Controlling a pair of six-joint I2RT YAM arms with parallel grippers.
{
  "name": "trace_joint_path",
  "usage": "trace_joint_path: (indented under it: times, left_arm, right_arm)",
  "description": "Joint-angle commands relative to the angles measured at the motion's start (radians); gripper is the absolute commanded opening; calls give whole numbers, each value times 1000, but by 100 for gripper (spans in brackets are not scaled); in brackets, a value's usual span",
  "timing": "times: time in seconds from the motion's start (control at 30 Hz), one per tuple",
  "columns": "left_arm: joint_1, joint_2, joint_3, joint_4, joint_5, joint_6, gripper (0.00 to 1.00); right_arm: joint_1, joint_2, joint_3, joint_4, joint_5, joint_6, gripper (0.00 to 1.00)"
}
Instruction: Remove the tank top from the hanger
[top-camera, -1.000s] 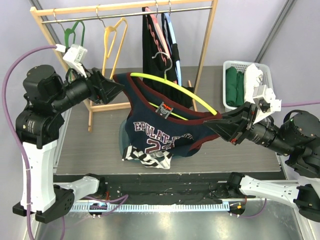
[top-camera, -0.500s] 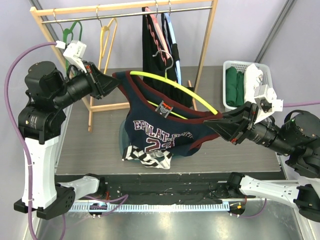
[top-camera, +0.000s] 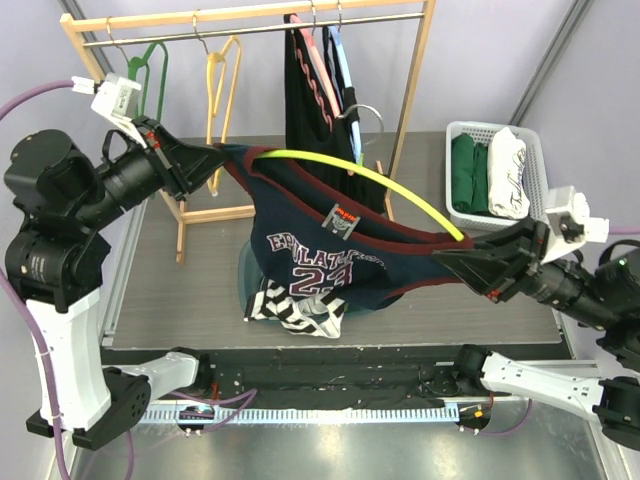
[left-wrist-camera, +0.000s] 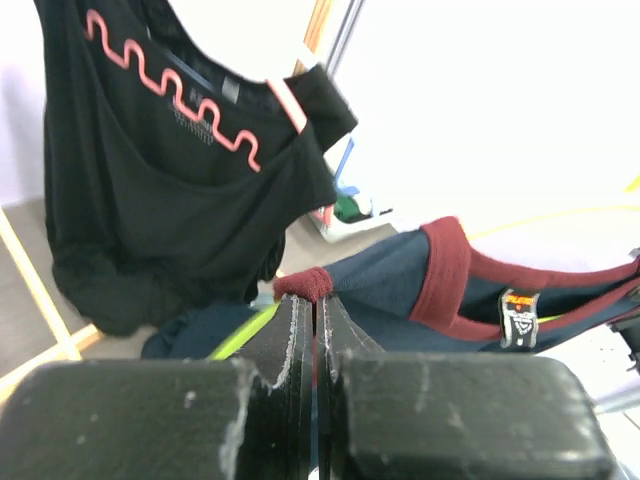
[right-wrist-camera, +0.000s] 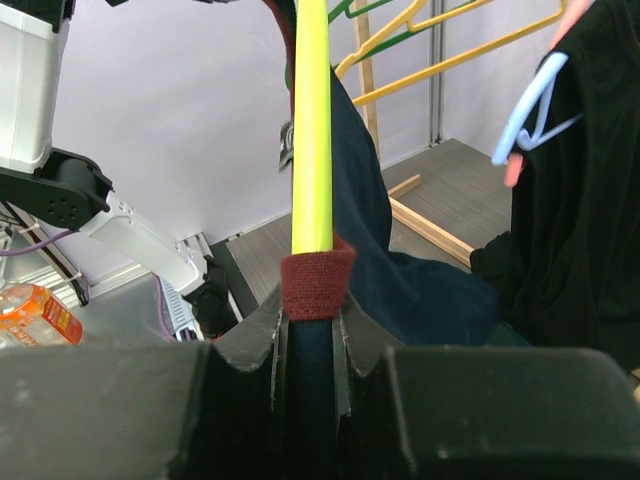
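Note:
A navy tank top (top-camera: 320, 250) with maroon trim and white lettering hangs stretched between both arms on a neon yellow hanger (top-camera: 370, 178). My left gripper (top-camera: 218, 160) is shut on the maroon strap edge at the top's upper left. In the left wrist view the fingers (left-wrist-camera: 315, 300) pinch that trim, with the tank top (left-wrist-camera: 400, 280) beyond and the hanger (left-wrist-camera: 245, 325) just left. My right gripper (top-camera: 447, 256) is shut on the hanger's lower right end. The right wrist view shows the hanger (right-wrist-camera: 311, 130) rising from my gripper (right-wrist-camera: 312, 320), the tank top's (right-wrist-camera: 360, 200) strap wrapped round it.
A wooden clothes rack (top-camera: 250, 15) stands behind, carrying a green hanger (top-camera: 150, 60), a yellow hanger (top-camera: 225, 70) and a black garment (top-camera: 310, 90). A white basket (top-camera: 460, 130) of folded clothes sits at the right. A checked cloth (top-camera: 300, 312) lies under the tank top.
My left gripper closed on the strap edge and drew up and left. My right gripper moved right with the hanger end, stretching the tank top wider.

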Motion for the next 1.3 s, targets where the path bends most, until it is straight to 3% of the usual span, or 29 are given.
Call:
trace_joint_path:
  times: [0.0, 0.23, 0.63, 1.27]
  left_arm:
    - [20, 0, 59, 38, -28, 11, 0]
    - [30, -18, -22, 38, -41, 16, 0]
    - [30, -40, -151, 16, -271, 103, 0]
    - [27, -95, -381, 22, -269, 142, 0]
  right_arm:
    - [4, -68, -9, -6, 81, 37, 1]
    - [4, -120, 7, -42, 117, 36, 1]
    - [10, -206, 89, -27, -38, -29, 1]
    - [102, -249, 51, 182, -158, -60, 1]
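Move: My left fingers are shut on the tank top's left strap; the hanger's left end sits in that strap, about 4 cm to the right and slightly below. From my right hand, which grips the hanger's right end together with the other strap, that end lies some 34 cm left and 11 cm ahead, about level. From my left hand, the striped top in the basin is roughly 12 cm right, 3 cm back and 50 cm down, and the black tops on the rack about 25 cm ahead, 20 cm right and 15 cm lower. I keep the left strap pinched and, after a brief 1 cm lift, pull it down about 10 cm with a little forward drift, the fingers tipping some 10 degrees downward. Meanwhile my right hand keeps its grip on hanger and right strap and draws them about 8 cm back and to the right, away from my left hand, tilting slightly up and turning a little counter-clockwise late on. ##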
